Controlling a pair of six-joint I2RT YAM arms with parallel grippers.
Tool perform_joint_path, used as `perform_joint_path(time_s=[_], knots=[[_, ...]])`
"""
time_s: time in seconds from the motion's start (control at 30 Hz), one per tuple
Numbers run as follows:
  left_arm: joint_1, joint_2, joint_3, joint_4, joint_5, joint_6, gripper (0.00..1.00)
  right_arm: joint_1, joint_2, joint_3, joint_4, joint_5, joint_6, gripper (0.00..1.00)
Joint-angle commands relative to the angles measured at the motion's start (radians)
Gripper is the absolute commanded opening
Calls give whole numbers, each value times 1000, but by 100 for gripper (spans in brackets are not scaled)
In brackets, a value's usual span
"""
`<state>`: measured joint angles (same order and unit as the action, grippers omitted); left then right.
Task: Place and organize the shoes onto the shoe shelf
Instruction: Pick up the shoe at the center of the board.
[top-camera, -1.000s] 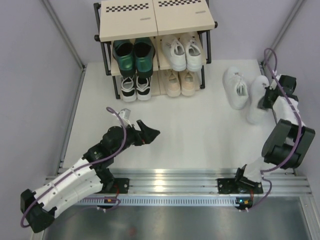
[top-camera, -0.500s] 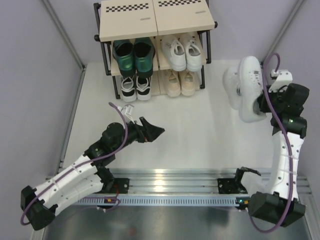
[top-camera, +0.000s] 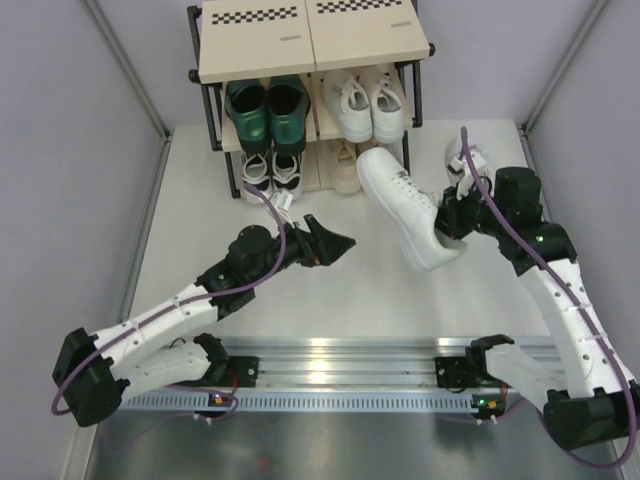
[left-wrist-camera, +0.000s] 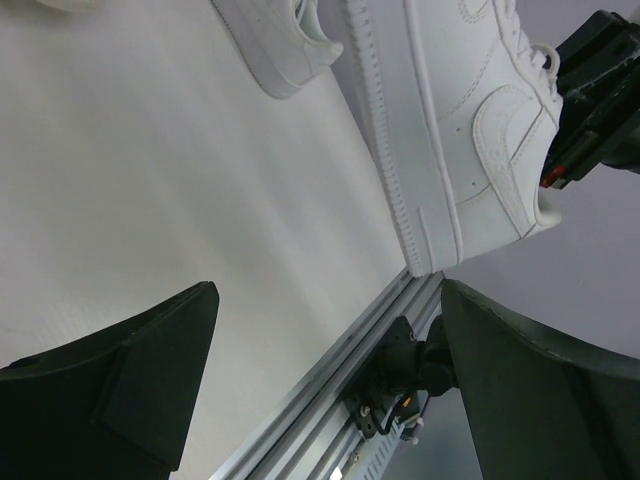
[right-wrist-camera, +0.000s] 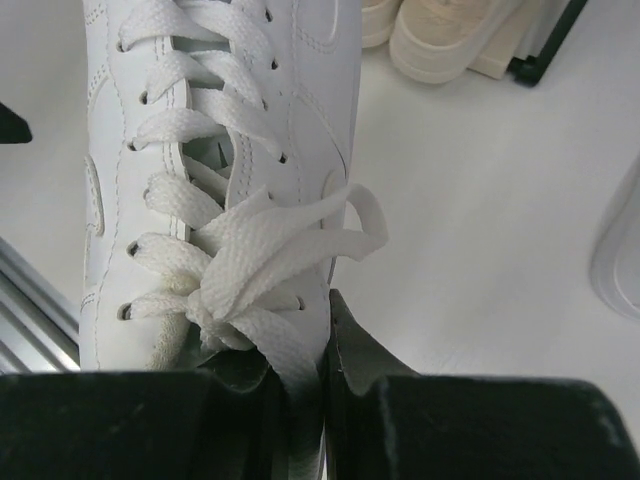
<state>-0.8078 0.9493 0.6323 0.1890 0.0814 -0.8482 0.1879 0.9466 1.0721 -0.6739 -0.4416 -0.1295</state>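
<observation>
My right gripper (top-camera: 451, 226) is shut on the heel collar of a white sneaker (top-camera: 403, 203), holding it in the air over the middle of the table, toe toward the shoe shelf (top-camera: 310, 45). In the right wrist view the sneaker's (right-wrist-camera: 200, 150) collar and laces sit pinched in the gripper (right-wrist-camera: 300, 375). Its mate (top-camera: 463, 160) lies on the table behind the right arm. The shelf holds green heeled shoes (top-camera: 265, 112), white sneakers (top-camera: 365, 105), black-and-white sneakers (top-camera: 270, 175) and beige sneakers (top-camera: 346, 172). My left gripper (top-camera: 337, 243) stands open and empty, left of the held sneaker (left-wrist-camera: 470, 130).
The shelf's top boards carry no shoes. A metal rail (top-camera: 350, 355) runs along the near table edge. Grey walls close in both sides. In the right wrist view the beige sneakers (right-wrist-camera: 440, 35) show ahead, and the other white sneaker (right-wrist-camera: 622, 250) lies at the right edge.
My right arm has lifted the white sneaker off the table at the far right and swung it left toward the middle. My left arm has reached forward and right, still open.
</observation>
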Motion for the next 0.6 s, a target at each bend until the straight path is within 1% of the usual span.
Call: perform_joint_path(time_s=[0.0,0.03,0.1,0.3,0.47,0.57], knots=[[-22,60,46,210,-45,-32,98,79,6,48,177,-40,2,0],[-22,74,44,230,-49,-54,98,119,4,43,189,-39,-2,0],[-24,106,41,301,-54,-80,98,148,7,34,207,-66,-9,0],[-24,183,63,406,-57,-126,98,177,3,-3,246,-126,-19,0],[-24,247,79,544,-38,-186,99,205,1,-27,252,-134,-38,0],[-22,269,87,552,-57,-204,97,217,-17,-47,260,-163,-45,0]])
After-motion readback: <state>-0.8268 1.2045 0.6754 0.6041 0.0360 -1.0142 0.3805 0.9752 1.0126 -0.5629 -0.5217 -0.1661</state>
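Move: The white shoe hangs in the right hand's grip, its middle about 8 cm left of and 1 cm ahead of that hand; the left gripper it is being brought to waits some 25 cm left and 6 cm back. From the left hand, the shoe's middle is about 17 cm right, 6 cm ahead and 3 cm higher. The beige shoes on the bottom shelf are roughly 28 cm ahead of the left hand, 8 cm right and 17 cm lower. The white shoe, still pinched at its collar beside the laces, is carried about 6 cm left and slightly back by the right hand, which turns it some 15 degrees counter-clockwise. The left hand comes to meet it, going right, forward and up about 6–7 cm in all; its fingers tip upward and stay wide open as they come close around the front half, with touch not visible. ##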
